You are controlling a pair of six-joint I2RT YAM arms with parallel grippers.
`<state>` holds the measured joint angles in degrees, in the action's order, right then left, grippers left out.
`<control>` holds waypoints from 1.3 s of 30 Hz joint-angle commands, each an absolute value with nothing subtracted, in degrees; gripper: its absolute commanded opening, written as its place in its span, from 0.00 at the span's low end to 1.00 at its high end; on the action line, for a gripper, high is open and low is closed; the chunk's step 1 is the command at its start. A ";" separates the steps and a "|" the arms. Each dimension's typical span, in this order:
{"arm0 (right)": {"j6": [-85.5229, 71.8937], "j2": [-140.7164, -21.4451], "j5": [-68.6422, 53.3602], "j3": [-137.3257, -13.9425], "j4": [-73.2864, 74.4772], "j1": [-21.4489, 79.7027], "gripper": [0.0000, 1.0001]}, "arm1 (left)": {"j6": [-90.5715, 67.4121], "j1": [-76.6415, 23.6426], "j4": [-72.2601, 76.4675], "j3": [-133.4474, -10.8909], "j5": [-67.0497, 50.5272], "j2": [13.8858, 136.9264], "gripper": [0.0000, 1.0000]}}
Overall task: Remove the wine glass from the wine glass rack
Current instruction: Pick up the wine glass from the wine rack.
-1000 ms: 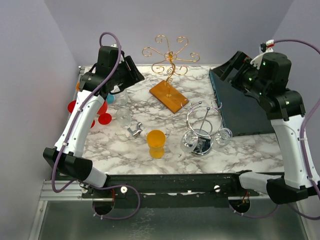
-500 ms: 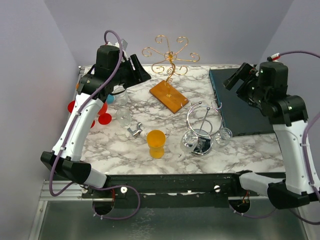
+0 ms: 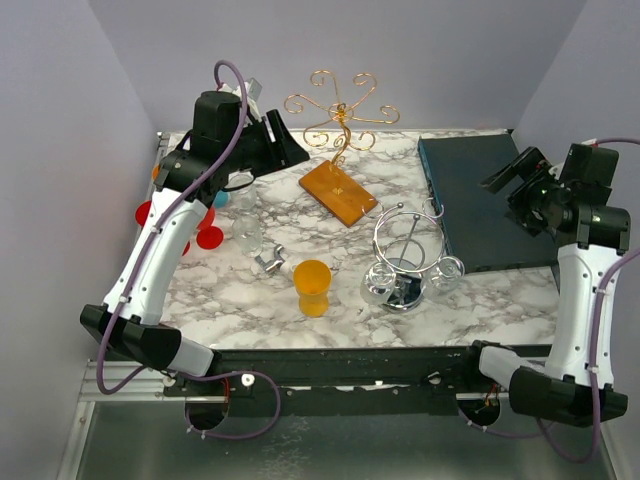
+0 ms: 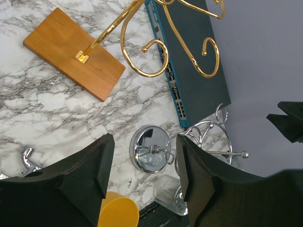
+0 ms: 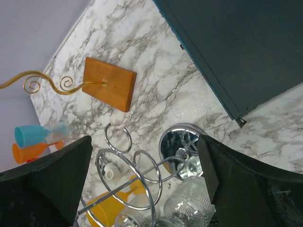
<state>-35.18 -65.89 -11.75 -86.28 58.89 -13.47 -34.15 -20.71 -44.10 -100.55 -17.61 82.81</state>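
Observation:
The chrome wine glass rack (image 3: 404, 252) stands at the front right of the marble table, with clear wine glasses hanging low at its left (image 3: 379, 286) and right (image 3: 448, 270). My left gripper (image 3: 284, 141) hovers open and empty high at the back, next to the gold rack (image 3: 340, 108). In the left wrist view the chrome rack's base (image 4: 149, 149) and one clear glass (image 4: 170, 191) show far below between the fingers (image 4: 90, 172). My right gripper (image 3: 508, 176) is open and empty over the dark box. The right wrist view looks down on the chrome rack (image 5: 137, 172) and its glasses (image 5: 194, 204).
The gold rack stands empty on a wooden base (image 3: 338, 192). A dark teal box (image 3: 480, 205) lies at the back right. An orange cup (image 3: 312, 286) sits front centre, with a clear glass (image 3: 247, 236) and a small chrome piece (image 3: 268, 262) to its left. Red glasses (image 3: 150, 213) and a blue one (image 3: 220, 198) line the left edge.
My right arm has swung down and to the right, away from the table's middle. My left gripper has shifted right toward the gold rack.

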 commanded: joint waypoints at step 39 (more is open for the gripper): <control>-39.50 -47.23 -20.50 -75.02 78.89 -13.56 0.68 | -35.77 -23.12 -38.56 -95.33 -26.37 78.04 0.61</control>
<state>-40.42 -47.83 -23.59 -75.35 74.91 -13.45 -35.42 -22.63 -39.88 -95.79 -25.06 79.59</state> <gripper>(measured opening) 0.687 0.608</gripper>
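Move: The wine glass at the right side of the metal rack, hanging foot up, lies from the right hand about 7 cm back, 9 cm to its left and 20 cm below. The rack's middle is some 17 cm left and 3 cm back, with the other hanging glass about 22 cm left and 9 cm back, both equally low. From the left hand, the wine glass is roughly 30 cm to the right, 12 cm back and 25 cm down. Touching nothing yet, the right hand draws back about 12 cm beside the metal rack, then swings some 6 cm left and finally sinks towards the right-hand wine glass. Its left side rolls up about 15 degrees and the wide-open fingers narrow by roughly a third. The empty left hand eases a few centimetres back and right, turning slightly clockwise. ##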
